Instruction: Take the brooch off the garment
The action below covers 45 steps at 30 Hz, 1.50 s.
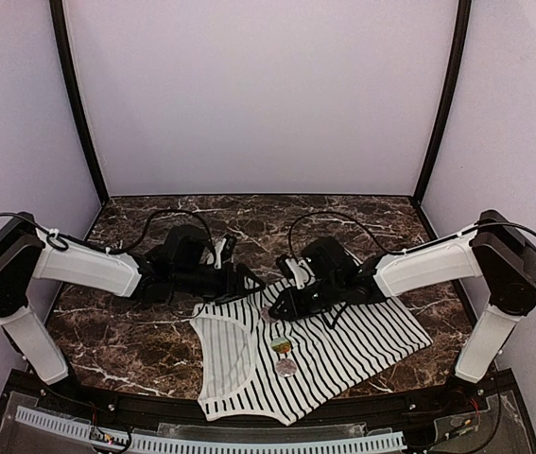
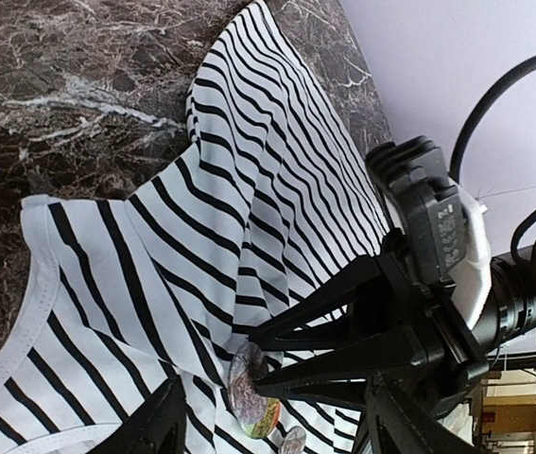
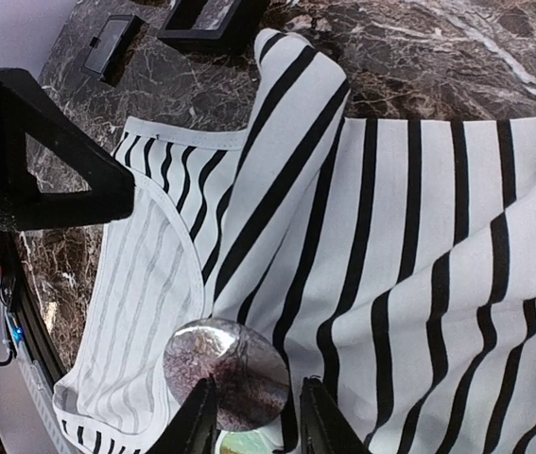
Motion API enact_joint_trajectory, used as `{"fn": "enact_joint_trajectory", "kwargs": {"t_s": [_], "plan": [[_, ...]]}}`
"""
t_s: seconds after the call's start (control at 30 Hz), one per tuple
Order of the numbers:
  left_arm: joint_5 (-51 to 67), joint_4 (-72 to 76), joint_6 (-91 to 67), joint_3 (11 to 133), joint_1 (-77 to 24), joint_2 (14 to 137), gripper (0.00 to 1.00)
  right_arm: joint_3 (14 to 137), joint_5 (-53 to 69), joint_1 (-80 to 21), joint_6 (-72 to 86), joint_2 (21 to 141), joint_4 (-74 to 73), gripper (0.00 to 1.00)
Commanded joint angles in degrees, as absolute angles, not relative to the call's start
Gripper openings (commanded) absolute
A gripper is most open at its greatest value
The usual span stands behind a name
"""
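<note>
The garment, white with black stripes, lies spread at the table's front middle. A round purplish metallic brooch sits on a raised fold of it. My right gripper is shut on that brooch, its fingertips pressing the disc's edge in the left wrist view. A greenish disc peeks out just below, and a small pinkish one lies beyond. My left gripper stands open over the striped fabric, close beside the right one, with the brooch and discs seen between its wide fingers.
Two small black boxes rest on the dark marble table behind the garment's neckline. Both arms meet at the table's middle. Pale walls with black corner posts close in the back and sides.
</note>
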<state>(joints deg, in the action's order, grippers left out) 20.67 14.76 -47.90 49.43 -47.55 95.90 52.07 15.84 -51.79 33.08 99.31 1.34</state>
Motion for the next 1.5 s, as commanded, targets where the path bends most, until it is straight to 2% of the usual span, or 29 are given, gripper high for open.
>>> {"fn": "enact_joint_trajectory", "kwargs": {"t_s": [0.0,0.17,0.43,0.93,1.13,1.47], "plan": [[22.31,19.01,-50.53,48.62,-48.9,98.09,0.62,48.5,15.9,-50.56,33.69,94.86,4.0,0.32],[23.72,19.13,-51.56,48.93,-49.28,100.41,0.59,45.58,20.41,-48.67,35.61,93.35,7.89,0.35],[25.3,19.05,-53.37,48.51,-49.96,102.83,0.47,44.61,24.62,-46.98,37.37,93.64,11.5,0.35],[26.97,22.31,-55.17,47.82,-50.01,104.76,0.19,44.91,28.95,-44.76,38.21,97.72,13.83,0.33],[28.31,25.67,-55.24,46.99,-50.0,104.83,0.02,44.22,30.74,-44.24,39.07,98.17,15.66,0.32],[33.28,42.46,-57.58,43.26,-50.0,104.85,0.01,42.2,35.25,-42.58,39.07,97.3,16.79,0.32]]}}
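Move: The brooch I go for lies below and behind my left hand: about 4 cm back, 2 cm right and 6 cm down. It sits at my right fingertips, roughly 2 cm left of that hand, 1 cm back and 1 cm lower. The green brooch is some 6 cm nearer my base than it and 2 cm to its right; the pink brooch lies about 5 cm behind the green one and 1 cm farther right. I lower my left hand about 5 cm to the brooch, easing back and right and tipping the fingers down some 10 degrees, then shut them from well open onto its rim and lift about 2 cm. Meanwhile my right hand draws about 2 cm right and slightly up, its fingertips levelling by some 15 degrees, their small gap kept and one tip still at the brooch. ##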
